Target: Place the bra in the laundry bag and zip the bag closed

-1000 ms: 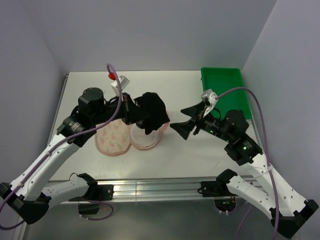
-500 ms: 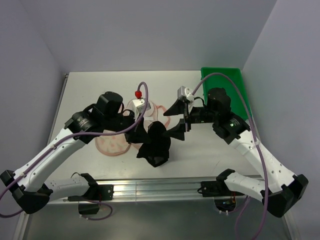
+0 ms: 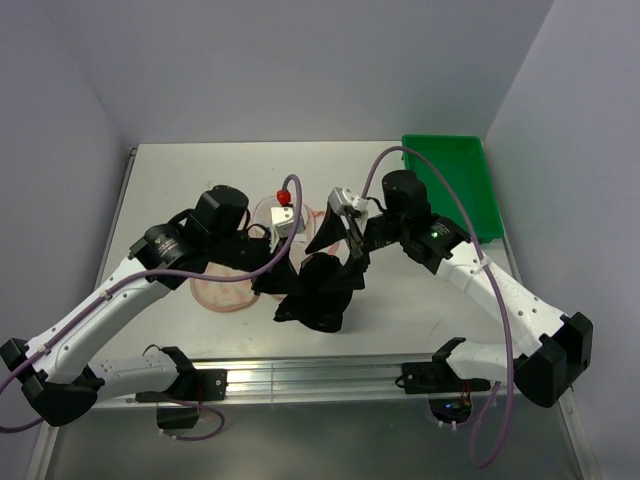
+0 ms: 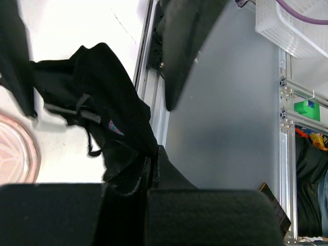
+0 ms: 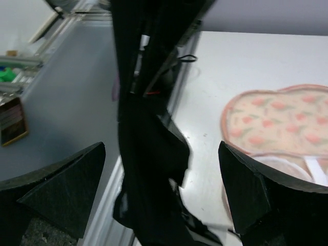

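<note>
The bra [image 3: 316, 297] is a black garment hanging from my left gripper [image 3: 273, 282], which is shut on its upper edge above the table's front middle. In the left wrist view the bra [image 4: 97, 102] trails away from the shut left gripper [image 4: 151, 166]. My right gripper [image 3: 338, 250] is open, its fingers standing on either side of the hanging bra [image 5: 148, 169] without touching it; the right gripper [image 5: 161, 189] shows wide apart. The laundry bag [image 3: 222, 291], peach-pink with red marks, lies flat behind and left of the bra, partly hidden by the left arm. The laundry bag [image 5: 277, 123] also appears in the right wrist view.
A green tray [image 3: 450, 180] stands at the back right of the table. The table's front edge with its metal rail [image 3: 300, 375] runs just below the hanging bra. Cables loop over both arms.
The left arm has carried the bra from above the bag forward to the table's front middle. The right arm has swung left, bringing its open fingers around the bra.
</note>
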You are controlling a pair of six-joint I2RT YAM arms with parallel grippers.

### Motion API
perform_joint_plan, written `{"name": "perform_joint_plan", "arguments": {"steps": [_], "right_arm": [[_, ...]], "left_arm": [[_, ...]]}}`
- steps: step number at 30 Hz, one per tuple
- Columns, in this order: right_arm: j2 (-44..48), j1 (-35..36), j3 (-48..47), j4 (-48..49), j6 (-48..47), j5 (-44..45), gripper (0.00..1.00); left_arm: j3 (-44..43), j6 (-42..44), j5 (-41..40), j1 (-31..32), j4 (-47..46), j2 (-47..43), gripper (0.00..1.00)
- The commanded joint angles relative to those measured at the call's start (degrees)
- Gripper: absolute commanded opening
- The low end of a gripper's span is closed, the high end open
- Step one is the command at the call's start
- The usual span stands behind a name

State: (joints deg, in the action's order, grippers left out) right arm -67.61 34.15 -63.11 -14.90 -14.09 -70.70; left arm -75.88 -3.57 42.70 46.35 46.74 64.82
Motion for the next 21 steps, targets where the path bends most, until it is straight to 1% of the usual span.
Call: {"name": "perform_joint_plan", "arguments": {"steps": [1, 2, 3, 4, 5, 6, 7, 8, 9, 11, 12, 13, 14, 15, 16, 17, 18, 19, 21], "right_arm": [[-0.8, 1.4, -1.7, 1.6, -2.1, -5.1, 0.97], [-0.8, 1.6, -0.5, 5.0, 3.2, -5.5, 0.94], [-0.9, 2.1, 1.3, 8.0, 5.6, -5.6, 0.88], [-1.1, 2.4, 1.7, 10.0, 6.5, -5.6, 0.84], [-1.2, 2.6, 1.9, 9.6, 6.1, -5.1, 0.78], [-1.1, 2.8, 2.3, 9.4, 6.3, -4.6, 0.58], [-0.9, 3.1, 2.7, 10.3, 6.8, -4.3, 0.48], [-0.2, 3.3, 3.3, 11.6, 8.5, -3.4, 0.35], [0.5, 3.4, 5.0, 15.2, 10.1, -2.7, 0.16], [2.5, 3.9, 6.9, 19.7, 13.9, -1.2, 0.0], [3.0, 4.0, 7.9, 20.5, 15.9, 1.1, 0.0], [3.7, 4.3, 8.4, 22.8, 17.1, 2.2, 0.0], [4.8, 4.4, 9.2, 24.3, 19.6, 3.3, 0.0], [5.6, 4.6, 10.5, 25.6, 20.9, 6.9, 0.0], [6.2, 4.7, 11.2, 27.8, 22.2, 8.8, 0.0], [7.3, 4.9, 11.8, 29.0, 24.5, 10.6, 0.0], [7.8, 5.0, 13.1, 30.5, 26.1, 12.5, 0.0], [8.4, 5.1, 13.5, 32.9, 27.5, 17.5, 0.0], [9.4, 5.9, 14.7, 34.8, 31.0, 22.2, 0.0]], "left_arm": [[-2.5, 2.1, 1.4, 0.3, -0.7, 0.4, 0.0], [-2.6, 2.1, 0.7, 0.4, -0.4, 1.0, 0.0], [-2.7, 2.0, 0.0, 0.5, -0.3, 1.1, 0.0], [-2.7, 2.0, -0.7, 0.5, -0.2, 1.3, 0.0], [-2.7, 1.9, -1.1, 0.4, -0.2, 1.3, 0.0], [-2.6, 2.0, -1.7, 0.5, -0.2, 1.2, 0.0], [-2.5, 1.9, -2.2, 0.5, -0.3, 0.9, 0.0], [-2.5, 1.8, -2.7, 0.4, -0.3, 0.8, 0.0], [-2.4, 1.6, -4.1, 0.4, -0.5, 0.6, 0.0], [-2.3, 0.9, -6.3, 0.4, -0.9, -0.1, 0.0], [-2.3, 0.2, -8.6, 0.4, -1.6, -0.4, 0.03], [-2.1, -0.3, -10.0, 0.4, -2.3, -0.8, 0.21], [-1.9, -0.9, -11.4, 0.5, -3.0, -2.1, 0.34], [-1.3, -1.6, -13.1, 0.4, -3.8, -2.7, 0.49], [-0.8, -3.1, -16.0, 0.5, -5.5, -3.5, 0.72], [0.3, -3.7, -17.2, 0.4, -6.2, -5.1, 0.8], [0.7, -5.0, -18.4, 0.3, -6.7, -5.7, 0.91], [1.4, -5.6, -21.0, 0.3, -7.9, -7.2, 0.97], [4.0, -8.1, -23.4, -0.1, -9.3, -8.7, 0.99]]}}
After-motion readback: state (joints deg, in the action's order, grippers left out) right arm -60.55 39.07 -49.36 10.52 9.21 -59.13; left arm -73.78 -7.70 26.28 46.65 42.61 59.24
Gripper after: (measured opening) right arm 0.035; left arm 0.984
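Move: The bra hangs from the left hand's shut fingers, its middle roughly 4 cm to that hand's right, level with it fore and aft and some 6 cm lower. From the right hand, whose fingers stand open around its cloth, that middle is about 4 cm back, 2 cm left and 6 cm down. The laundry bag lies open on the table, around 22 cm ahead of the left hand, 12 cm to its left and 30 cm below. The bra's cloth is pinched by the right gripper, which eases back about 2 cm and slightly left while shutting fully on it. The left hand keeps its hold and sinks a centimetre meanwhile; only after the right has closed does it open wide and draw off some 3.5 cm forward, then also up and left, turning about 15 degrees counter-clockwise. ##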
